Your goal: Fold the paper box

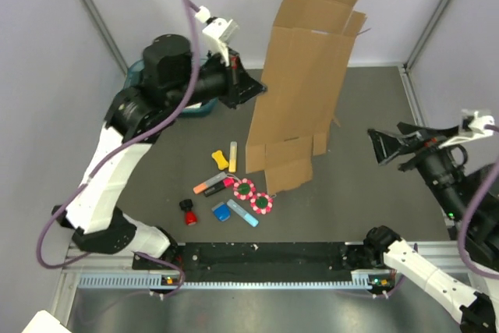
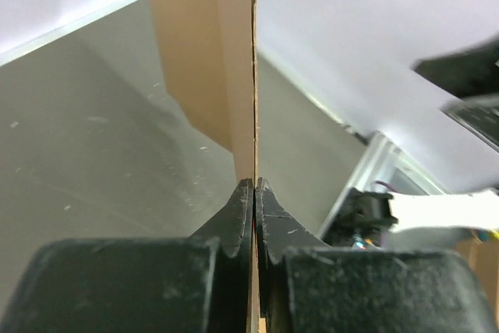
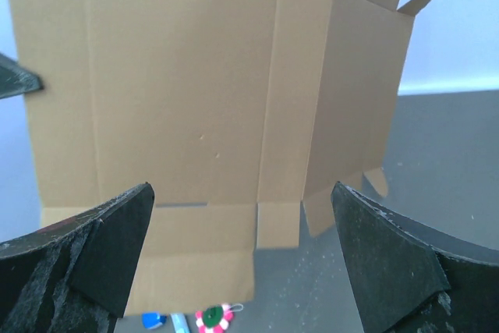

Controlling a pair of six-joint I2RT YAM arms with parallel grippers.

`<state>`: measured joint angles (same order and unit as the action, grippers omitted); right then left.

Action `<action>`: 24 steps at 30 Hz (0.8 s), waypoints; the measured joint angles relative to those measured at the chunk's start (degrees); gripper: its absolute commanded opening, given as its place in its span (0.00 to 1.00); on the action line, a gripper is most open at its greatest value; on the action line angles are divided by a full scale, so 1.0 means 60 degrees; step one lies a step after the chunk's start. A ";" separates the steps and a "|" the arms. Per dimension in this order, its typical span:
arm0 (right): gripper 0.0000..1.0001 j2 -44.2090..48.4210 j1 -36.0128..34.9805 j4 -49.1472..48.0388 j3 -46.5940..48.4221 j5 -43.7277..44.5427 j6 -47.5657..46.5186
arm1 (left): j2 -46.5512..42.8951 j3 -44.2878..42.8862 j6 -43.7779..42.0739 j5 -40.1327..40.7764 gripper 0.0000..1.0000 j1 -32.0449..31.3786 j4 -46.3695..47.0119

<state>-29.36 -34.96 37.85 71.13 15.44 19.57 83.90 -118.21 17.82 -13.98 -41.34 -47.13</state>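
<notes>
The paper box [image 1: 304, 76] is a flat brown die-cut cardboard sheet with creases and flaps. It is held upright over the middle of the table, its bottom flaps [image 1: 287, 163] hanging just above the mat. My left gripper [image 1: 253, 87] is shut on the sheet's left edge. In the left wrist view the cardboard [image 2: 234, 68] runs edge-on straight into the left gripper [image 2: 255, 185], whose two fingers press on it from both sides. My right gripper [image 1: 382, 150] stands open to the right of the sheet, apart from it. Its camera faces the box's broad side [image 3: 195, 91], and nothing sits between the wide-spread fingers of the right gripper [image 3: 242, 193].
Small items lie on the dark mat below the sheet: yellow pieces [image 1: 221, 160], an orange marker [image 1: 209, 186], a red-and-black piece [image 1: 188, 212], blue pieces [image 1: 221, 211] and two pink-and-green flower discs [image 1: 245, 189]. A teal tray [image 1: 139, 72] sits behind the left arm.
</notes>
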 measured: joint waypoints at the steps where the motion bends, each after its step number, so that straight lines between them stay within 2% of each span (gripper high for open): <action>1: 0.99 0.0066 0.0000 -0.0018 0.0138 -0.0025 0.0004 | -0.0189 -0.0117 0.0000 -0.0441 0.00 0.0004 -0.0029; 7: 0.99 0.0525 0.0000 -0.0004 0.0590 -0.0102 0.0000 | -0.1880 0.0317 0.0339 -0.2561 0.00 0.0000 0.0259; 11: 0.99 0.0736 0.0000 0.0073 0.0612 -0.0095 0.0004 | -0.2594 0.0663 0.0350 -0.3078 0.00 0.0036 0.0546; 14: 0.99 0.0761 0.0000 0.0215 0.0612 -0.0098 0.0004 | -0.2426 0.0641 0.0211 -0.3377 0.00 0.0361 0.0608; 17: 0.99 0.0772 0.0000 0.0401 0.0608 -0.0113 -0.0004 | -0.1268 0.0331 -0.0178 -0.3501 0.00 0.0678 0.0474; 24: 0.99 0.1260 0.0000 0.0790 0.0076 -0.0266 -0.0004 | 0.3949 -0.0860 -0.1341 -0.3497 0.00 0.1155 -0.0452</action>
<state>-21.80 -34.96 42.59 71.59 13.85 19.55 107.59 -123.37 9.78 -34.96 -34.41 -49.84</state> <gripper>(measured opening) 0.989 0.012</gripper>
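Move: Some 30 cm to the right, 5 cm ahead and 44 cm below the left hand, which already grips the hanging cardboard's left edge, is the open mat where the sheet is taken. Nearer on the mat are the two flower rings, about 9 cm back and 1 cm right of that hand, and the yellow stick, about 4 cm ahead and 7 cm left. From the right hand that mat spot is about 14 cm ahead, 2 cm left and 41 cm below. Swinging the gripped cardboard back and up first (about 12 cm back, 7 up, with a slight drift left), the left hand then reverses and sweeps fast down and forward, about 20 cm each way, and some 10 cm right, towards the open mat. Its wrist turns roughly 15 degrees clockwise and ends tipped down; the fingers stay shut on the edge. The empty, wide-open right hand draws back about 4 cm. ##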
